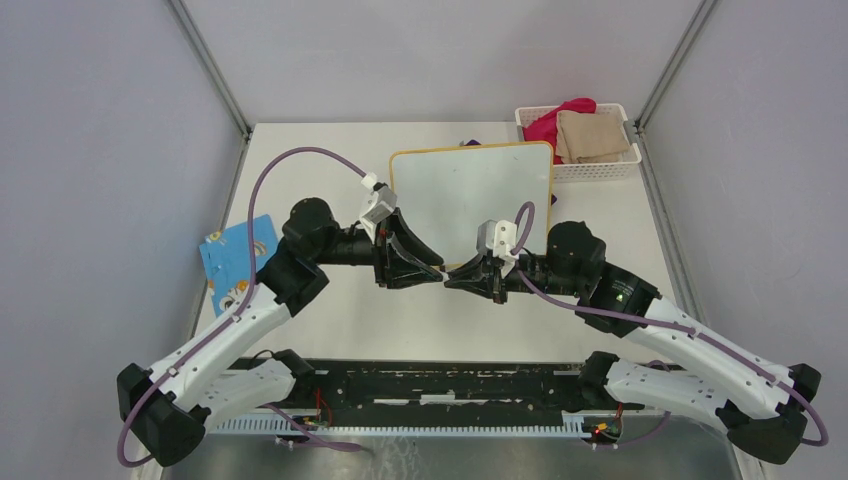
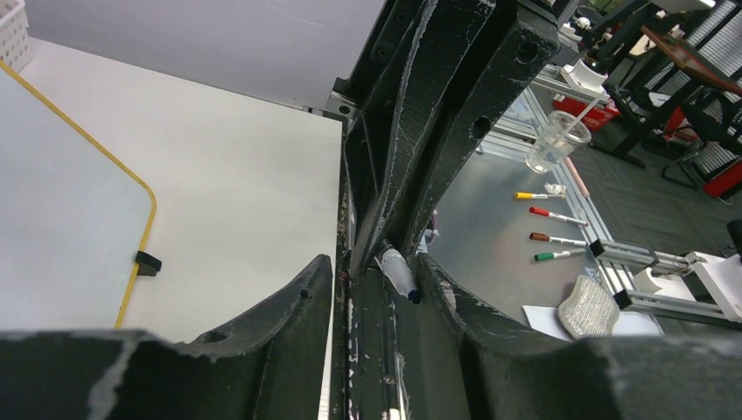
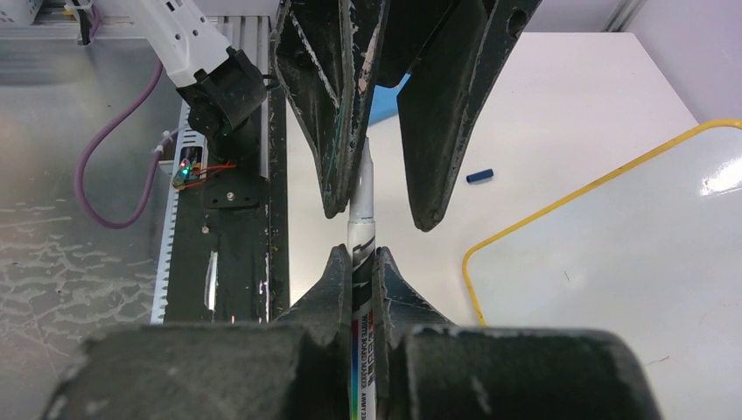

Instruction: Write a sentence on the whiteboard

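The whiteboard [image 1: 470, 195] lies at the table's middle back, white with a thin yellow frame, and its face is blank; no sentence shows on it. Its corner also appears in the wrist views [image 2: 61, 192] [image 3: 630, 254]. My right gripper [image 1: 452, 281] [image 3: 360, 251] is shut on a whiteboard marker [image 3: 361, 219], held level and pointing left. The marker's uncapped blue tip [image 2: 404, 278] reaches in between the fingers of my left gripper [image 1: 432, 270] [image 2: 374, 262]. Those jaws stand apart, wider than the marker, which lies close against one finger [image 3: 337, 131]. Both grippers meet tip to tip in front of the board.
A small blue cap [image 3: 479, 176] lies on the table near the board's corner. A white basket [image 1: 600, 170] of cloths stands at the back right. A blue patterned card [image 1: 235, 262] sits at the left edge. Spare markers [image 2: 547, 223] and a plastic cup [image 2: 556, 140] lie beyond the table.
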Robot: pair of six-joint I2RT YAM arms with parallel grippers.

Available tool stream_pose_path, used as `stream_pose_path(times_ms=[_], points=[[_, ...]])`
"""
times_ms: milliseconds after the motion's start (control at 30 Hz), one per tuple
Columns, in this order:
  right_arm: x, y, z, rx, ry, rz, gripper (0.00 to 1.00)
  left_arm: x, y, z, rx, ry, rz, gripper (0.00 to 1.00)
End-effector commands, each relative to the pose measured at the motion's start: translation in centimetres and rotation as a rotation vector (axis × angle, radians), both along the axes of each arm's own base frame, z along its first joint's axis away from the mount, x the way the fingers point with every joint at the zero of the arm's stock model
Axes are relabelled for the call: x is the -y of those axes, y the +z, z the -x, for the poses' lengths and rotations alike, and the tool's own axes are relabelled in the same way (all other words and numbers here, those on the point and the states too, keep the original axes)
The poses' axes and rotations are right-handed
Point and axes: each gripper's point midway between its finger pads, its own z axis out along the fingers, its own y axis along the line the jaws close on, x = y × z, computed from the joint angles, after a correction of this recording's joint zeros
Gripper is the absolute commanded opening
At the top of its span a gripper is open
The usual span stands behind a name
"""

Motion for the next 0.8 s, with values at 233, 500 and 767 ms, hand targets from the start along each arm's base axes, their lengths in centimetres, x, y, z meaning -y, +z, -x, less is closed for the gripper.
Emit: stream_pose_path(times_ms=[233, 500, 767], points=[[-0.2, 2.4, 0.3, 0.043, 0.016, -0.083, 0.0, 0.2, 1.8, 0.8, 0.022, -0.046, 0.029, 0.26], [-0.1, 2.4, 0.4, 0.044, 0.025, -0.084, 0.0, 0.2, 1.9, 0.8, 0.024, -0.038, 0.032, 0.02], [1.3, 4.2, -0.7, 0.065, -0.094, -0.154, 0.59, -0.4, 3.3, -0.5, 0.057, 0.093, 0.069, 0.02]])
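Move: The marker, still in the right hand's shut fingers, reaches leftward with its narrow tip between the left hand's open pads; its middle lies about 4 cm to the right of the left hand, level in height, and practically at the right hand's own point. The black clip on the whiteboard's near edge is some 10 cm ahead and 30 cm below the left hand, about 2 cm to its right; the whiteboard's middle is 12 cm beyond that clip and 5 cm farther right. Nearly in place, drifting back only about half a centimetre and then forward again, the left hand closes its half-open fingers and pinches the tip end of the marker. The right hand holds the marker steady until the left is shut, then opens about halfway at the very end and lets go, rising about half a centimetre. ##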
